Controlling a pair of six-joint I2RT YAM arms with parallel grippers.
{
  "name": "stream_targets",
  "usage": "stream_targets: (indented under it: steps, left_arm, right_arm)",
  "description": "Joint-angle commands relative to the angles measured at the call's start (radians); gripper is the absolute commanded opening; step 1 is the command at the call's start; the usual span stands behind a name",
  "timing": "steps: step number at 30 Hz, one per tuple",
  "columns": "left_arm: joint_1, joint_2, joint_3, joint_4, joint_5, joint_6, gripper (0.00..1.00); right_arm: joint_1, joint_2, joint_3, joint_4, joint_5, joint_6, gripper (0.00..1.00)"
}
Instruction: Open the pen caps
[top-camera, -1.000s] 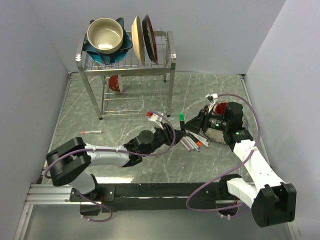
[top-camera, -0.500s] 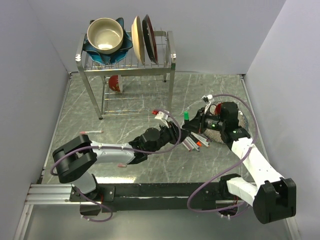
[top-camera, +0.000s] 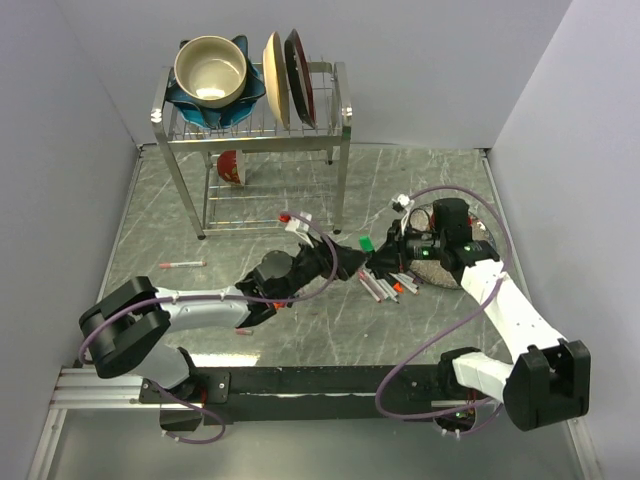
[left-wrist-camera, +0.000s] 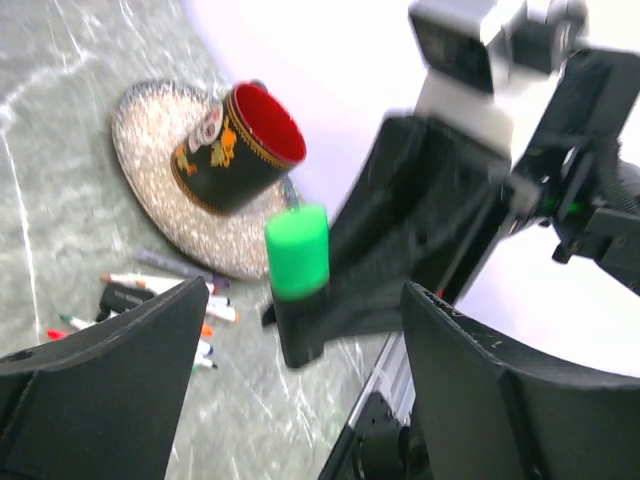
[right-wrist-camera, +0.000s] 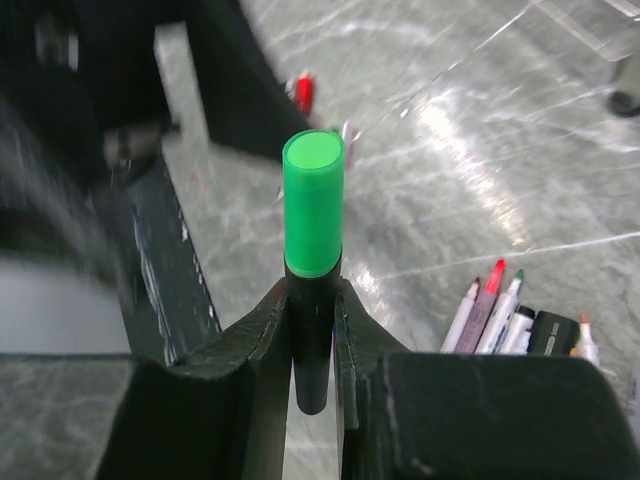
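Note:
A black pen (right-wrist-camera: 312, 340) with a green pen cap (right-wrist-camera: 313, 205) on its end stands between the jaws of my right gripper (right-wrist-camera: 312, 330), which is shut on the barrel. From above, the cap (top-camera: 367, 243) shows left of the right gripper (top-camera: 382, 250). My left gripper (top-camera: 335, 260) is open just left of that cap, not touching it. In the left wrist view the cap (left-wrist-camera: 297, 250) sits ahead of the wide jaws of the left gripper (left-wrist-camera: 305, 330). Several more pens (top-camera: 392, 285) lie in a pile on the table.
A black cup with a red inside (left-wrist-camera: 240, 150) lies on a glittery plate (left-wrist-camera: 150, 130) behind the pile. A dish rack (top-camera: 250, 125) with bowls and plates stands at the back. One pen (top-camera: 182, 264) lies alone at the left.
The left jaws have spread open and the left arm has drawn back slightly to the left. The right gripper has closed on the green-capped pen and now holds it alone.

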Motion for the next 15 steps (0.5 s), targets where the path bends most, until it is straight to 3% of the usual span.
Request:
stream_targets:
  steps: [1, 15]
  left_arm:
    - [0.023, -0.005, 0.017, 0.091, 0.069, -0.024, 0.78]
    - [0.045, 0.098, 0.035, 0.346, 0.386, 0.069, 0.44]
  right_arm:
    - [0.005, 0.027, 0.075, -0.186, -0.136, -0.231, 0.00]
    - [0.005, 0.048, 0.111, -0.312, -0.236, -0.386, 0.00]
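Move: The green pen cap sticks up out of the right fingers, roughly 3 cm above and 2 cm ahead of the right hand. From the left hand it sits about 3 cm ahead, 3 cm to the right and 1 cm higher, just off its open fingertips. From the right hand, the row of uncapped pens lies some 15 cm below, 3 cm ahead and 2 cm to the right; the round plate is around 15 cm ahead and 20 cm right. Back towards the base by nearly 4 cm goes the right hand, turning some 15 degrees counter-clockwise and keeping its grip on the pen's black barrel. The left hand drifts back and right with a small rise, swings clockwise and tips up a little, bringing its fingertips around the green cap while its fingers close about halfway; a firm pinch can't be seen yet. ##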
